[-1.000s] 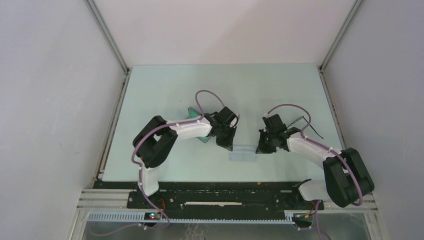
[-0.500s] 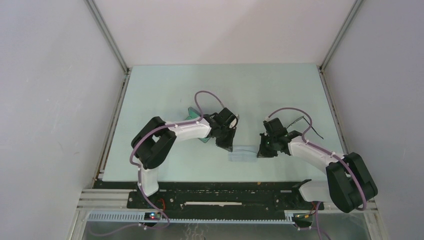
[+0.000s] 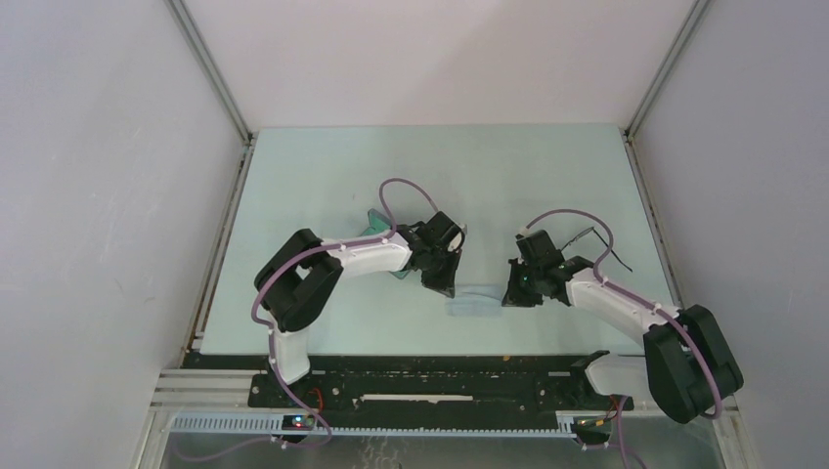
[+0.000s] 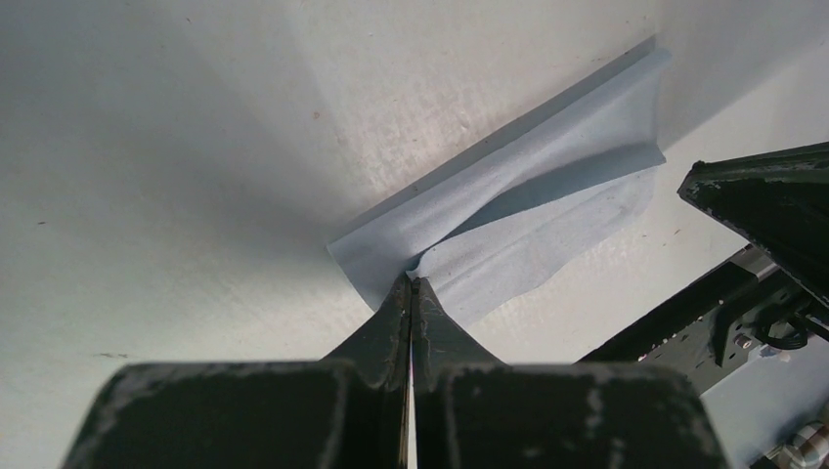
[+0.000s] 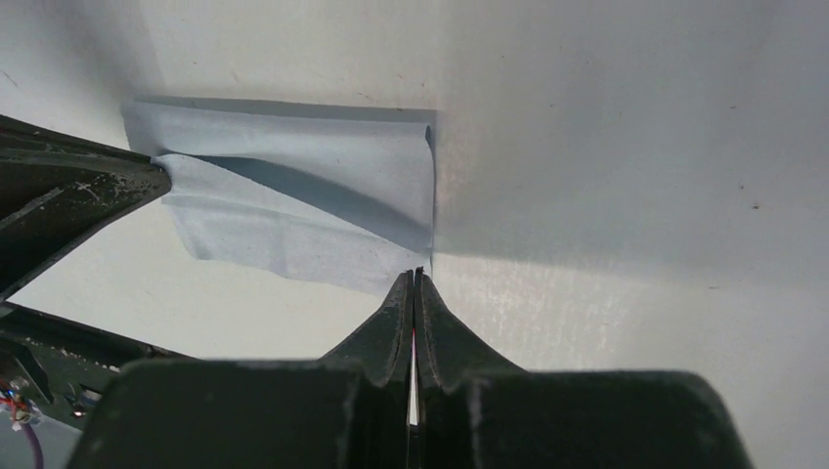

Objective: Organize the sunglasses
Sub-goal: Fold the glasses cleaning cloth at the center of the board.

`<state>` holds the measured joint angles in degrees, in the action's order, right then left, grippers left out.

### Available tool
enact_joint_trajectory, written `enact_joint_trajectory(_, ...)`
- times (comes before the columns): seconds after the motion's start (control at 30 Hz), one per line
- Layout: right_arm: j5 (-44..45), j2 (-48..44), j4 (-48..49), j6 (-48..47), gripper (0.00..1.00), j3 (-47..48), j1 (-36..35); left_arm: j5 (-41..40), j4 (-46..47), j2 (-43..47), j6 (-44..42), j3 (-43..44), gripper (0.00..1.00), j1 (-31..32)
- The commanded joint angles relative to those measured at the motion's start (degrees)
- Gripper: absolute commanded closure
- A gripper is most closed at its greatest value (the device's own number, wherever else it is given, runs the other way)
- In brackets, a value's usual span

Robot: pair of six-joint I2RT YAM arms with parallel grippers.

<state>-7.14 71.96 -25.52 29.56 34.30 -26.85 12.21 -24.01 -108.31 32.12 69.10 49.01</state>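
Observation:
The sunglasses (image 3: 616, 260) show only as thin black wire lines on the table behind my right forearm, partly hidden by it. A pale blue cloth (image 3: 474, 302) lies folded between my two grippers. My left gripper (image 3: 442, 283) is shut with a corner of the cloth (image 4: 528, 215) pinched at its tips (image 4: 412, 280). My right gripper (image 3: 514, 292) is also shut, holding the opposite corner of the cloth (image 5: 313, 195) at its tips (image 5: 417, 275). The upper layer of the cloth is lifted and doubled over the lower one.
A teal-green case (image 3: 372, 222) lies under my left forearm, mostly covered by it. Metal rails run along both sides of the pale table (image 3: 323, 176). A black base bar (image 3: 430, 386) lines the near edge.
My right gripper has shifted slightly toward the near edge and its elbow has swung out to the right. The left arm has barely moved. Both stay shut on the cloth.

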Motion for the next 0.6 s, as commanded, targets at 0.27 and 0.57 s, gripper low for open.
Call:
enact_joint_trajectory(0.27, -3.76, -0.40, 4.65, 1.57, 0.73, 0.24, 4.21, 0.73, 0.94, 2.00, 0.17, 0.22, 1.00, 0.41)
enact_joint_trajectory(0.57, -5.81, 1.45, 6.09, 1.16, 0.73, 0.24, 3.84, 1.06, 0.76, 1.93, 0.14, 0.51, 1.00, 0.47)
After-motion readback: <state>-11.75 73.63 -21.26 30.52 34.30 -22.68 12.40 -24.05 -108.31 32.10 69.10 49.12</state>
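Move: Just beside the right hand's shut fingertips lies the cleaning cloth: its middle is about 6 cm to their left, 1 cm farther out and 2 cm below. From the left hand, whose shut fingers are at the flap's left corner, that middle is some 5 cm to the right and 1 cm back. The sunglasses lie about 18 cm to the right hand's right and 12 cm farther out; the open case is roughly 13 cm left and 11 cm ahead of the left hand. Opening its fingers to about a quarter, the right hand lets the flap's right corner go and travels about 2 cm forward along the cloth's right end, rising 1 cm, then sinking by half of that, with its left side tilting up some 5 degrees. The left hand stays put, shut fingertips still resting on the flap's left corner. ##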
